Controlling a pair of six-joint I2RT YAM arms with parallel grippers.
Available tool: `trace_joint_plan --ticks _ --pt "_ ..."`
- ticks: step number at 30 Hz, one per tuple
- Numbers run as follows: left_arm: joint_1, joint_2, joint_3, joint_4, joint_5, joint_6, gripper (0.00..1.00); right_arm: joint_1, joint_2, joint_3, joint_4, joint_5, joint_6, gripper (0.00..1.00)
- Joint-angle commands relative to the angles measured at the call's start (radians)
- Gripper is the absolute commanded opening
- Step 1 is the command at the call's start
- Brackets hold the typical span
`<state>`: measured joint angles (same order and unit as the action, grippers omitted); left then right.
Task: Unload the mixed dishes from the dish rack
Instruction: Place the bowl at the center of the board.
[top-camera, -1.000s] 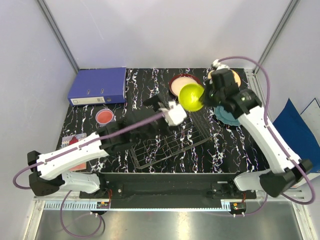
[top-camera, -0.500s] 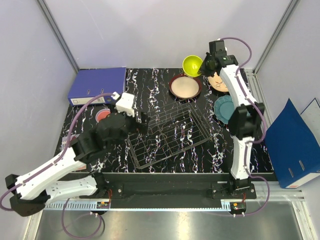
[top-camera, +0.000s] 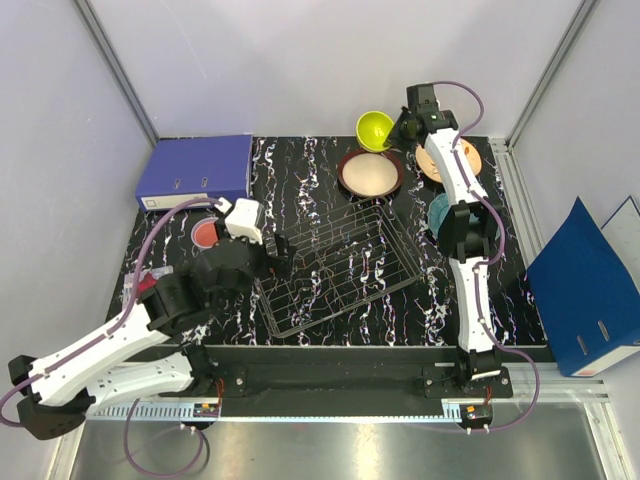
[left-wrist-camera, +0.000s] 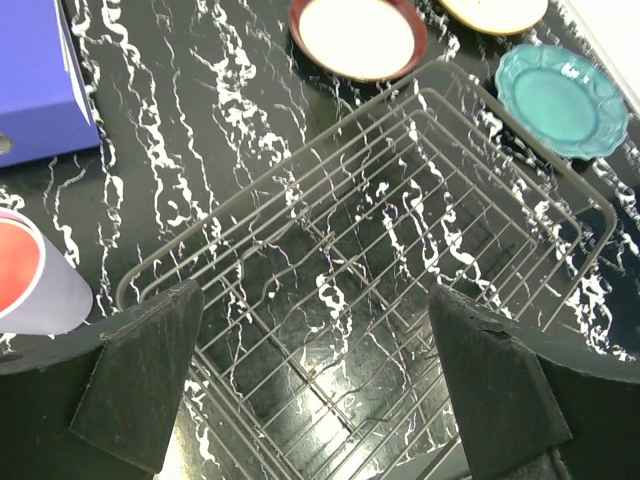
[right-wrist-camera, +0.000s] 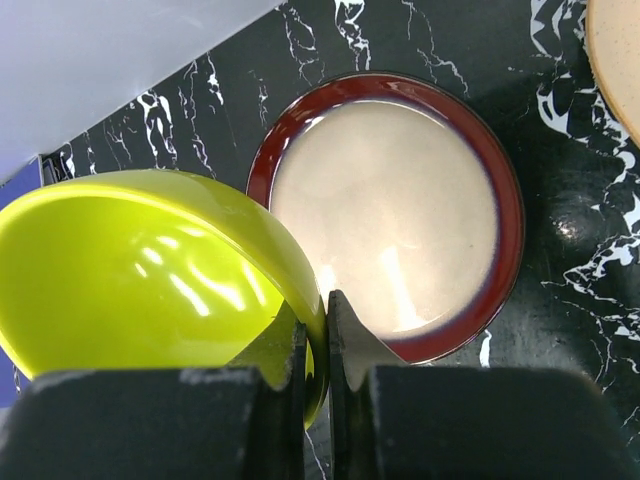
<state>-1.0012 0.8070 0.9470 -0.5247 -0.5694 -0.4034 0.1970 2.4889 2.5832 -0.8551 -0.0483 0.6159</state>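
Observation:
The wire dish rack (top-camera: 335, 270) lies mid-table with nothing in it; it also shows in the left wrist view (left-wrist-camera: 380, 250). My right gripper (top-camera: 400, 132) (right-wrist-camera: 318, 330) is shut on the rim of the small yellow-green bowl (top-camera: 374, 130) (right-wrist-camera: 140, 270), held tilted at the table's back edge beside the cream plate with a red-brown rim (top-camera: 371, 173) (right-wrist-camera: 390, 215). My left gripper (top-camera: 275, 250) (left-wrist-camera: 320, 380) is open and empty over the rack's left end. The teal plate (top-camera: 437, 213) (left-wrist-camera: 560, 100), the salmon-pink plate (top-camera: 440, 160) and the lavender cup (top-camera: 210, 232) (left-wrist-camera: 35, 285) stand on the table.
A blue ring binder (top-camera: 197, 170) (left-wrist-camera: 35, 80) lies at the back left. A second blue binder (top-camera: 580, 290) leans outside the table at the right. My right arm stretches over the teal plate. Grey walls close the back.
My right gripper has carried the yellow-green bowl from above the rack to the table's back edge. My left arm has drawn back from the rack's far side to its left end.

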Motion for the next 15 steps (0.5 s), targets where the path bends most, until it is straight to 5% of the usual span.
trace_joint_plan --ticks 1,15 --pt "-0.001 0.034 0.012 0.040 0.022 -0.037 0.99 0.024 0.010 0.022 0.015 -0.021 0.021 0.00" --pt "-0.001 0.084 -0.001 0.038 0.074 -0.055 0.99 0.027 0.093 -0.005 -0.084 0.042 -0.001 0.00"
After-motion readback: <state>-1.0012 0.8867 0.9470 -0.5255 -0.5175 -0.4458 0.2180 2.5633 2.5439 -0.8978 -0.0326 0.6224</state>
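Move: The right hand holds the bowl by its rim. The red-rimmed plate lies about 4 cm ahead, 4 cm to its left and 13 cm below. Also on the table, the floral plate is some 10 cm ahead and 20 cm right, the teal plate 12 cm back and 22 cm right. From the empty left hand the red-rimmed plate is roughly 42 cm ahead, 21 cm right, 25 cm below. Right hand keeps its pinch, lowering the bowl 6–7 cm towards the red-rimmed plate; left eases 3 cm down and right. ##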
